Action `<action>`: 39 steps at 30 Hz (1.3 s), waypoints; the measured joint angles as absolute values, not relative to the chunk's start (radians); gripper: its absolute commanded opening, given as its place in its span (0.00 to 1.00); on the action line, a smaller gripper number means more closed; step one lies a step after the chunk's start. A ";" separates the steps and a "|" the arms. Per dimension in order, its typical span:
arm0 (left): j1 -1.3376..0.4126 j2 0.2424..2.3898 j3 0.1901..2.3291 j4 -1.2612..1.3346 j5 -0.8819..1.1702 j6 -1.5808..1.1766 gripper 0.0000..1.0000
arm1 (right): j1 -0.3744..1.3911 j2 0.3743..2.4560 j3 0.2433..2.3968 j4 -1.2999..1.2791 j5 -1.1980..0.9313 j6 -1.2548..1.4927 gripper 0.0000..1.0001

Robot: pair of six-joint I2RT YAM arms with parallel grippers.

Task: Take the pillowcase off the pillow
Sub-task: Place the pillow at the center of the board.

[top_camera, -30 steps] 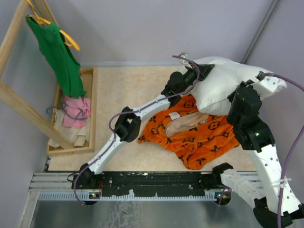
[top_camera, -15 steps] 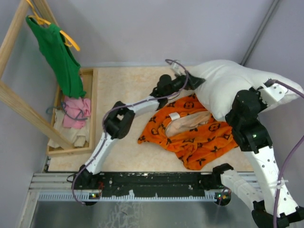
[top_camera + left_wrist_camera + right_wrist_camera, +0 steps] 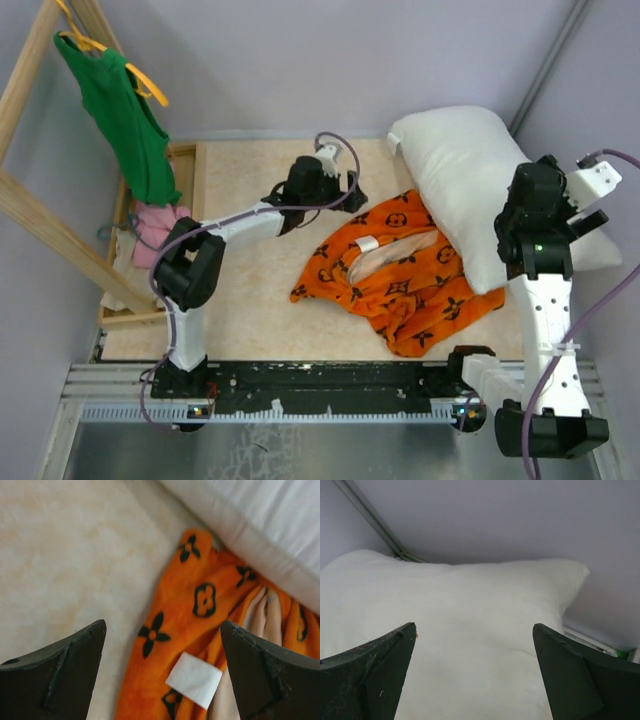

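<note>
The plump white pillow (image 3: 465,175) lies bare at the back right of the table, and it fills the lower left of the right wrist view (image 3: 470,590). The orange pillowcase (image 3: 400,285) with black motifs lies crumpled in front of it, its pale lining and a white label (image 3: 194,679) showing. Its far edge tucks under the pillow. My left gripper (image 3: 350,192) hovers open left of the pillowcase's far corner (image 3: 200,600), with nothing between the fingers (image 3: 162,625). At the pillow's right edge my right gripper (image 3: 592,212) stands open and empty (image 3: 474,625), facing the pillow.
A green tank top (image 3: 125,115) hangs on a yellow hanger from a wooden rack (image 3: 30,210) at the far left. Below it a wooden tray (image 3: 195,230) holds a pink cloth (image 3: 160,235). Grey walls close the back and right. A black rail (image 3: 320,385) runs along the near edge.
Both grippers opened and let go of the pillow, which dropped onto the table at the back right. The left arm swung back to the left; the right arm drew back to the right.
</note>
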State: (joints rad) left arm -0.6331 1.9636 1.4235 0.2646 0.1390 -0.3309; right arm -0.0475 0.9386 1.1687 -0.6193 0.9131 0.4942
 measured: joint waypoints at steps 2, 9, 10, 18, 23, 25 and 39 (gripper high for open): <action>-0.662 1.986 1.386 0.213 0.139 -0.315 0.99 | -0.022 0.944 1.218 -0.630 0.892 0.497 0.99; -0.781 2.054 1.317 0.089 0.091 -0.300 0.77 | 0.326 1.066 1.568 -0.544 0.929 0.339 0.99; -0.795 2.056 1.316 0.092 0.082 -0.302 0.65 | 0.375 1.109 1.617 -0.527 0.924 0.313 0.99; -0.806 1.968 1.104 0.240 0.036 -0.376 0.00 | 0.480 1.552 1.670 -0.514 0.538 0.290 0.95; -0.762 1.789 0.948 0.182 -0.091 -0.400 0.00 | 0.398 1.757 1.581 -0.548 0.273 0.356 0.96; -0.741 1.736 0.922 0.159 -0.121 -0.401 0.00 | 0.307 1.795 1.566 -0.543 0.198 0.390 0.99; -0.727 1.645 0.907 0.033 -0.277 -0.369 0.00 | 0.067 1.631 1.319 -0.374 0.123 0.432 0.99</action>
State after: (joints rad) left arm -0.7273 1.6455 0.9066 0.0326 -0.2768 -0.3687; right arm 0.0666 1.6306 1.3193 -0.3740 0.1234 0.4316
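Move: The left hand goes for the pillowcase's tagged left edge, about 12 cm back, 3 cm right and 16 cm below; the pillowcase's middle is some 18 cm back, 11 cm right, 15 cm down. The white pillow lies roughly 20 cm ahead of the right hand, 7 cm left and 24 cm below. From that hand the pillowcase's middle is about 29 cm left, 2 cm ahead and 31 cm down. Left hand dives backward, pinches pillowcase, drags it 14 cm left; right hand swings forward-left, down, shoves pillow rightward. ##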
